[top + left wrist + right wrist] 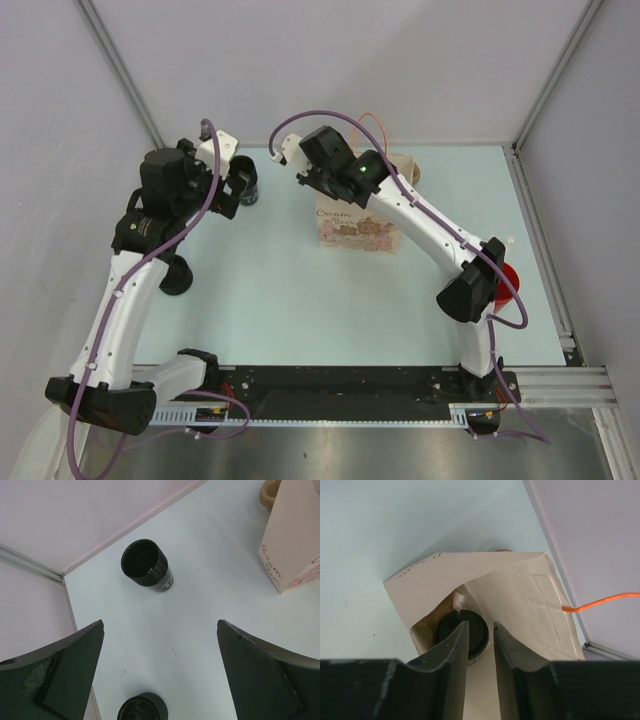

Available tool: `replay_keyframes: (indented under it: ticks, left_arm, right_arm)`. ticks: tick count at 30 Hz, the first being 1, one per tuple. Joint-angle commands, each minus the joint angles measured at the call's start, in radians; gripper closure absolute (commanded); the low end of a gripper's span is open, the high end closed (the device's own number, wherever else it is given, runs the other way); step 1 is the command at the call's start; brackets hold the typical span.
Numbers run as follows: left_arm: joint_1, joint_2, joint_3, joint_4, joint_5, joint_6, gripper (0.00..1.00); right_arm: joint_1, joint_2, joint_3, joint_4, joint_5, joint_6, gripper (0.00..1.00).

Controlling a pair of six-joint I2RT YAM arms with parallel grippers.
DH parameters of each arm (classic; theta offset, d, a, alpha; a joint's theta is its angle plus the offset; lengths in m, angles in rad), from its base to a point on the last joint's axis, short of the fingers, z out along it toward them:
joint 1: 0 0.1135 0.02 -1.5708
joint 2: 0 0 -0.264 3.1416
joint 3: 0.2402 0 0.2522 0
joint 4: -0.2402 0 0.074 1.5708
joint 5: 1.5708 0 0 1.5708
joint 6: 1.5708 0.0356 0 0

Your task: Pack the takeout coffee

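An open cream paper bag (358, 228) with printed lettering stands at the back middle of the table. In the right wrist view a black-lidded takeout coffee cup (451, 626) sits upright at the bottom of the bag (530, 600). My right gripper (481, 624) hangs over the bag's mouth (335, 192), its jaws a narrow gap apart with nothing between them. My left gripper (160, 622) is wide open and empty near the back left (238, 188). An open black cup (146, 565) stands ahead of it (249, 187), and a black ribbed lid or cup (143, 708) lies just under it.
A tan object (415, 165) sits behind the bag by the back wall (270, 492). The black ribbed lid or cup lies partly under the left arm. A red object (508, 284) shows behind the right arm at the table's right side. An orange cord (600, 601) forms the bag's handle.
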Motion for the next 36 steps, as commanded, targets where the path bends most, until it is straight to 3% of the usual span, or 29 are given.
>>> replay_keyframes:
  ticks: [1,7,13,18,26,36]
  left_arm:
    - [0.007,-0.029,-0.003,0.024,0.032,-0.007,0.01]
    - [0.007,-0.021,-0.007,0.024,0.041,-0.015,0.01]
    - [0.007,-0.015,-0.004,0.025,0.047,-0.021,0.01]
    - [0.007,-0.010,-0.001,0.024,0.052,-0.026,0.01]
    - [0.006,0.000,0.008,0.021,0.058,-0.033,0.00]
    - [0.006,0.008,0.019,0.011,0.075,-0.033,0.01]
  right_arm:
    - [0.008,-0.018,0.040,-0.009,0.011,0.002,0.67]
    - [0.008,-0.047,0.034,-0.006,0.020,0.001,0.59]
    - [0.008,-0.092,0.036,-0.006,0.020,-0.002,0.44]
    - [0.005,-0.133,0.039,-0.004,0.017,-0.004,0.15]
    - [-0.026,-0.217,0.071,0.005,-0.013,0.016,0.00]
    - [-0.089,-0.355,0.077,-0.004,-0.141,0.056,0.00]
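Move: The paper bag's middle lies about 4 cm right of the right hand, neither ahead nor back, and 9 cm below. The coffee cup inside it stands about 2 cm to the hand's right and 12 cm down; the cup holder is some 9 cm ahead, 17 cm right and 16 cm down. From the left hand, the bag is about 27 cm right, 2 cm ahead and 15 cm below. The right hand's fingers open wide; it rises about 14 cm from the bag, drawing some 6 cm right. ##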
